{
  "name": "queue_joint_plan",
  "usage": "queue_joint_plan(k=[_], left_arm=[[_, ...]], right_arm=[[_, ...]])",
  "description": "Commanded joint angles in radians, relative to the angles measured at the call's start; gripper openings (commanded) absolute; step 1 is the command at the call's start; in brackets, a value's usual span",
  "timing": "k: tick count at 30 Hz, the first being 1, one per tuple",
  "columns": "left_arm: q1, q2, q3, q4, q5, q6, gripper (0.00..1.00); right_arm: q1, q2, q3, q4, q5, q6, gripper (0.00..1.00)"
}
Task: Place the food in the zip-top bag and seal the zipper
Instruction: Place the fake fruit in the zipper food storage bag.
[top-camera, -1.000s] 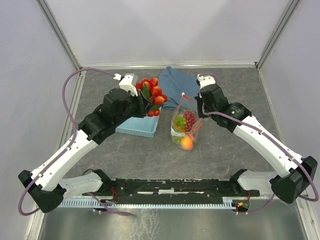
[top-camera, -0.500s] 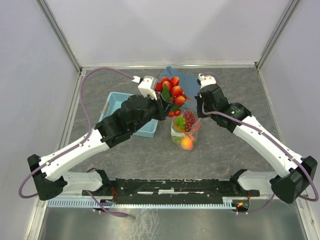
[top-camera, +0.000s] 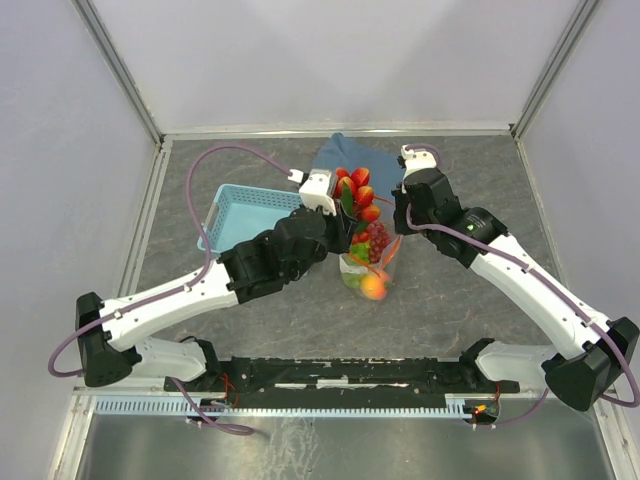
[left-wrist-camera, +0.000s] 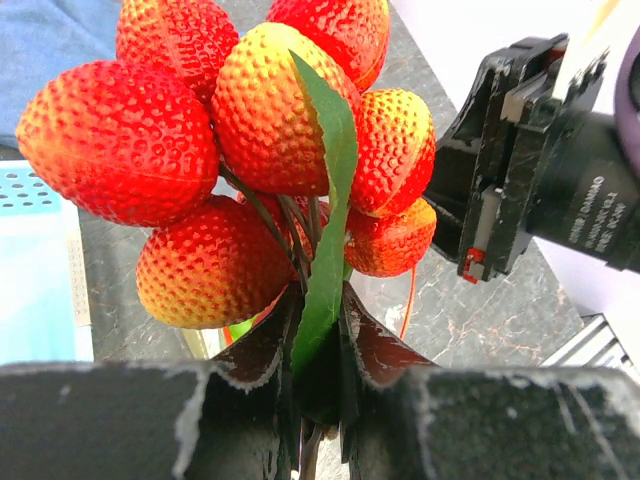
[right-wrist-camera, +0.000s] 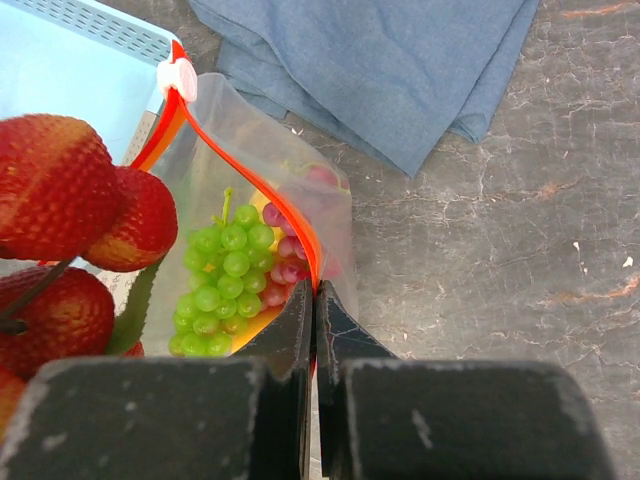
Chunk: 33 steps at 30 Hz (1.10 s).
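A bunch of red strawberries (left-wrist-camera: 190, 150) with a green leaf (left-wrist-camera: 325, 190) hangs in my left gripper (left-wrist-camera: 320, 305), which is shut on its stem and leaf. In the top view the strawberries (top-camera: 357, 193) hover just above the mouth of the zip-top bag (top-camera: 368, 268). The bag stands upright on the table with dark grapes (top-camera: 379, 238) and a peach (top-camera: 373, 288) inside. Green grapes (right-wrist-camera: 222, 272) also show through the bag (right-wrist-camera: 215, 150). My right gripper (right-wrist-camera: 315, 292) is shut on the red-orange zipper (right-wrist-camera: 262, 190), holding the mouth up; the white slider (right-wrist-camera: 178, 78) sits at the far end.
A light blue basket (top-camera: 240, 213) stands left of the bag, partly under my left arm. A folded blue cloth (top-camera: 343, 156) lies behind the bag, also in the right wrist view (right-wrist-camera: 400, 70). My right gripper (top-camera: 399, 230) is close to the strawberries.
My left arm has carried the strawberries rightward from above the basket to over the bag's mouth. The right gripper and the bag have stayed put.
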Motion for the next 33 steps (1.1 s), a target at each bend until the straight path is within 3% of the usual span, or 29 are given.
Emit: queue_joint_plan(k=[1, 12, 33], left_arm=[[-0.033, 0.013, -0.007, 0.038, -0.093, -0.027, 0.03], [-0.121, 0.070, -0.003, -0.052, -0.175, -0.040, 0.03], [-0.120, 0.250, 0.166, -0.344, -0.042, -0.015, 0.03]], right_arm=[[-0.002, -0.026, 0.006, 0.051, -0.007, 0.022, 0.02], [-0.002, -0.017, 0.011, 0.058, -0.017, 0.036, 0.01], [-0.002, -0.014, 0.005, 0.093, -0.078, 0.045, 0.02]])
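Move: The zip-top bag's open mouth, for which the left hand's held bunch of red fruit is meant, lies about 6 cm to that hand's right, roughly level fore and aft and some 8 cm lower. The orange in the bag's bottom is some 8 cm back, 6 cm right and 26 cm down; the blue basket about 18 cm left, 5 cm farther out, near table level. From the right hand, pinching the rim, the mouth's middle is about 4 cm left, barely lower. Down above all, about 10 cm, the left hand lowers the bunch of red fruit towards the bag's mouth, easing back some 3 cm and a little to the right. Its wrist rolls left side up by about 20 degrees and tips slightly nose-down, fingers keeping their grip on the stems. The right hand still pinches the rim, shifting only about a centimetre left. ##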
